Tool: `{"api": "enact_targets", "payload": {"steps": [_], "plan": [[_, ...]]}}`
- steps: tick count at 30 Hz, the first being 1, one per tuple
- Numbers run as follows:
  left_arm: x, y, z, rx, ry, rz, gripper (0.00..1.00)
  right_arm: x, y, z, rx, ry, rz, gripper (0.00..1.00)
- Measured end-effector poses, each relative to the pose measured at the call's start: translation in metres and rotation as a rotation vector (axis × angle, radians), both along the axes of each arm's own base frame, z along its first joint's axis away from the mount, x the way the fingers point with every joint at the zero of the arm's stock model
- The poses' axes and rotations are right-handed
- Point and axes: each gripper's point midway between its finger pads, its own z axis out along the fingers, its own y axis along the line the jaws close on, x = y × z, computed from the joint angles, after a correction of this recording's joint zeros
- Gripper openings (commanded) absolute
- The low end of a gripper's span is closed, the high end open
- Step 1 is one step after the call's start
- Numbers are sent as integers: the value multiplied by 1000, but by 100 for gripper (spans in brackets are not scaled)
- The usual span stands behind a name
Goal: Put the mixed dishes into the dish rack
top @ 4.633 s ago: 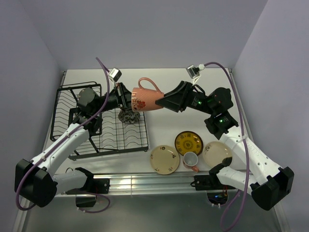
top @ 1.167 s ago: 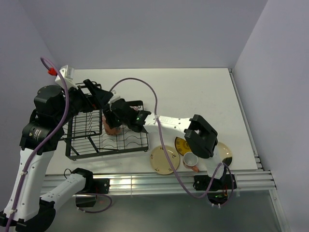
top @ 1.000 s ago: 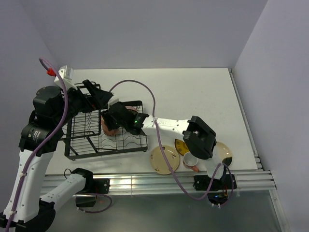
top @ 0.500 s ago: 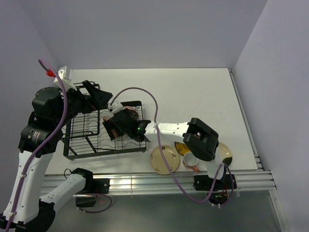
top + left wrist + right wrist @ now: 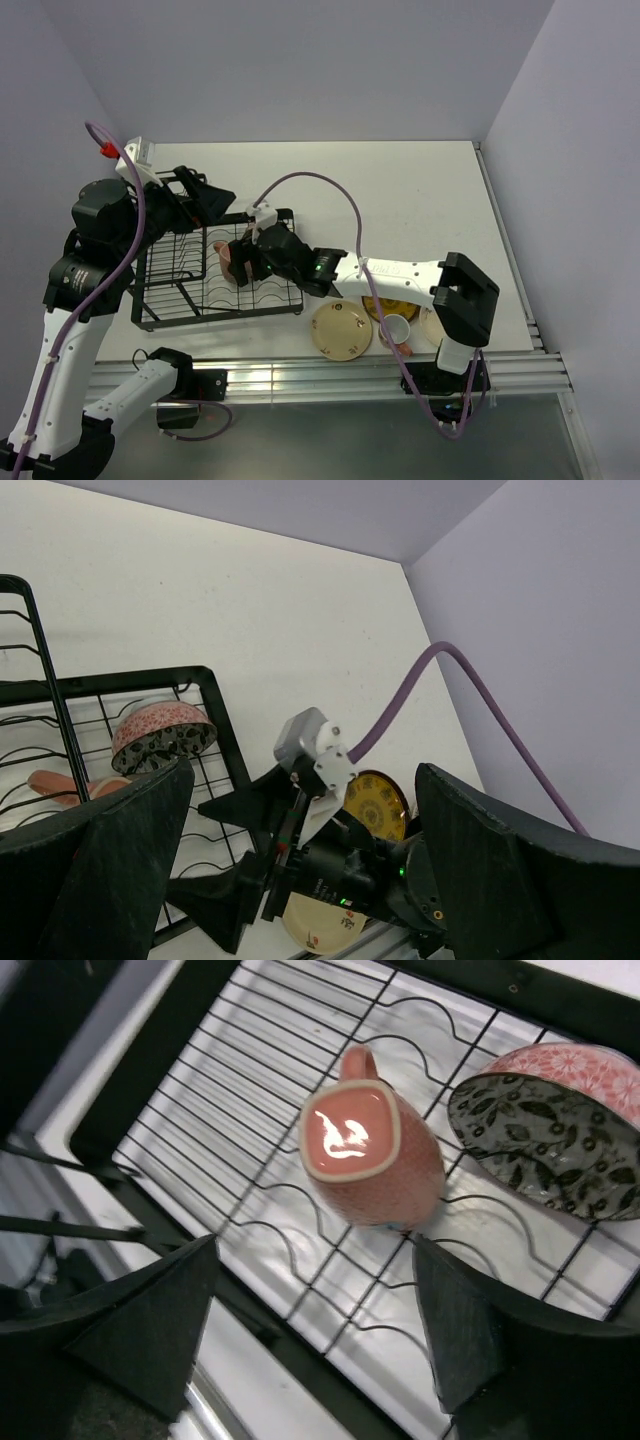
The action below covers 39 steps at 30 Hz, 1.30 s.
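Observation:
The black wire dish rack stands at the left. Inside it a pinkish-orange mug rests upside down on the wires, with the small dark patterned bowl tilted beside it. My right gripper is open, its fingertips short of the mug and not touching it. My left gripper hangs open and empty above the rack's far edge. Right of the rack a cream plate, the mustard-yellow plate and a second mug lie on the table. Another cream plate is mostly hidden by the right arm.
The right arm stretches low across the table from the right, over the loose dishes, its purple cable arching above. The rack's raised cage end sits under the left arm. Pale purple-grey walls close the table at back and right.
The right gripper has opened and let go of the mug, which now stands in the rack. It has drawn back slightly and its elbow has swung right. The left arm has moved aside and its gripper has opened.

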Motion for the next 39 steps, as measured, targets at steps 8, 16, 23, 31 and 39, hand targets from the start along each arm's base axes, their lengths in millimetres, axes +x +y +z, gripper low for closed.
{"api": "enact_targets", "payload": {"steps": [8,16,23,31,39], "plan": [[0,-2,0,-3,1,-9,99,5,-15,-15,-40,74,-121,0],[0,-2,0,-2,0,-9,99,11,-23,-49,-128,128,-205,0],[-1,-1,0,-3,-2,-10,99,22,-13,-71,-167,156,-237,0],[-1,-1,0,-2,-2,-10,99,40,12,-91,-201,158,-227,0],[-2,-1,1,-3,-3,-10,99,36,54,-77,-67,172,-76,0]]}}
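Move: The mug lies base-up and aslant in the rack, about 5 cm ahead of the open right gripper, 7 cm to its left and 8 cm below it. The patterned bowl sits some 10 cm to the right of the mug and 5 cm farther out; the rack's near rail runs about 12 cm back from the mug. From the left gripper, the mug is roughly 5 cm ahead, 2 cm left and 30 cm down. Shut the right gripper empty and bring it down about 9 cm into the rack beside the mug, drifting slightly right and easing forward some 4 cm while the fingers tip down about 10 degrees. Then sweep left about 6 cm with the closed fingertips against the mug's near side, pushing it along the rack and rising slightly at the end. ##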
